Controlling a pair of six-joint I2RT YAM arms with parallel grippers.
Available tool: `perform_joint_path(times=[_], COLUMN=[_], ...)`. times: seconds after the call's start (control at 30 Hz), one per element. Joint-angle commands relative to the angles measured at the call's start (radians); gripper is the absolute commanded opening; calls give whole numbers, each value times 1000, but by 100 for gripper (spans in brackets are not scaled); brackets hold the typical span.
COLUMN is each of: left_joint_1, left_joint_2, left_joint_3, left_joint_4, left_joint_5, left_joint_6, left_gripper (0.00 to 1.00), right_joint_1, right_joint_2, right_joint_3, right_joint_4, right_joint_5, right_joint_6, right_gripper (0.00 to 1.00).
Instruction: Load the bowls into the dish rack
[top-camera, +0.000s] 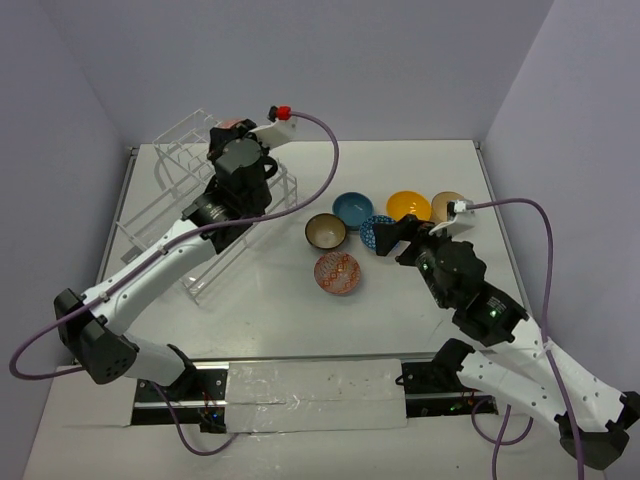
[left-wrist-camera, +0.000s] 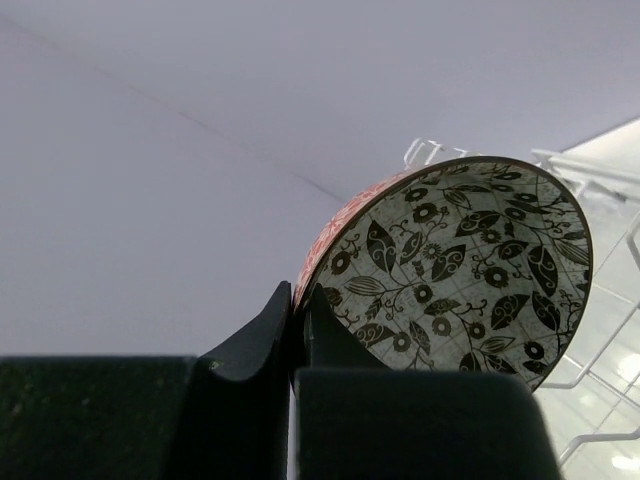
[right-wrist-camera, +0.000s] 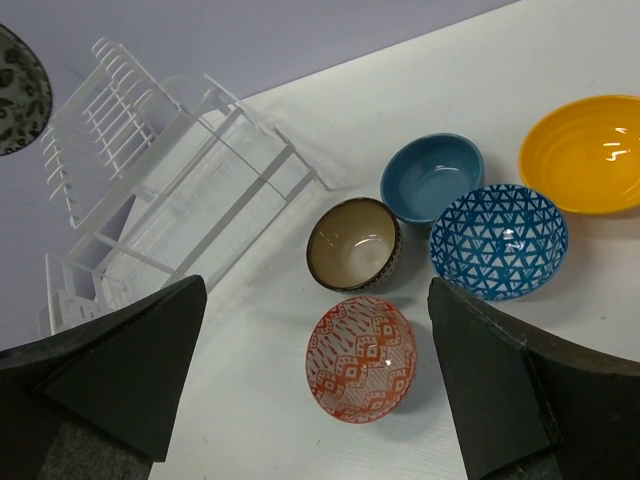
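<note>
My left gripper (left-wrist-camera: 297, 300) is shut on the rim of a bowl (left-wrist-camera: 470, 270) that is grey with a leaf pattern inside and salmon outside. It holds the bowl tilted in the air above the white wire dish rack (top-camera: 170, 205). My right gripper (right-wrist-camera: 315, 290) hangs open over the table, well above the bowls. Around the salmon patterned bowl stand the dark brown bowl (right-wrist-camera: 353, 243), the teal bowl (right-wrist-camera: 432, 178), the blue patterned bowl (right-wrist-camera: 498, 240) and the orange-yellow bowl (right-wrist-camera: 590, 152). A tan bowl (top-camera: 445, 203) sits behind the right arm.
The rack (right-wrist-camera: 150, 200) stands at the table's far left, beside the left wall. The loose bowls cluster right of centre. Purple cables loop over both arms. A taped white sheet (top-camera: 310, 395) lies at the near edge between the bases.
</note>
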Motion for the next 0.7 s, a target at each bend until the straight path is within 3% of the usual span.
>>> perform_joint_path(times=[0.0, 0.27, 0.67], left_joint_1=[6, 8, 32], left_joint_2=[-12, 2, 45], left_joint_3=[-19, -66, -117], left_joint_4=[146, 157, 243], left_joint_5=[52, 123, 117], left_joint_6=[107, 113, 173], left_gripper=[0, 0, 0], right_joint_1=[7, 5, 5], right_joint_2=[-1, -21, -32], right_joint_3=[-15, -45, -67], right_joint_4=[10, 7, 7], right_joint_5=[-4, -21, -19], right_joint_6=[-17, -7, -14], right_gripper=[99, 99, 99])
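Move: The rack's upper tier, for which the floral bowl in the left hand is bound, has its middle some 6 cm ahead of that hand, about 2 cm to its right and roughly 18 cm below. On the table nearly 40 cm below, the brown bowl lies 25 cm to the right and 2 cm back, the teal bowl 31 cm right and 4 cm ahead. From the right hand the tier is about 20 cm ahead, 40 cm left and 6 cm lower. The floral bowl, still pinched at its rim by the left fingers, is lowered about 4 cm towards the slots of the rack's upper tier while being carried some 2.5 cm forward and slightly right. The left wrist rolls about 10 degrees, its left side rising. The empty right hand sinks some 2 cm, jaws still wide open. ##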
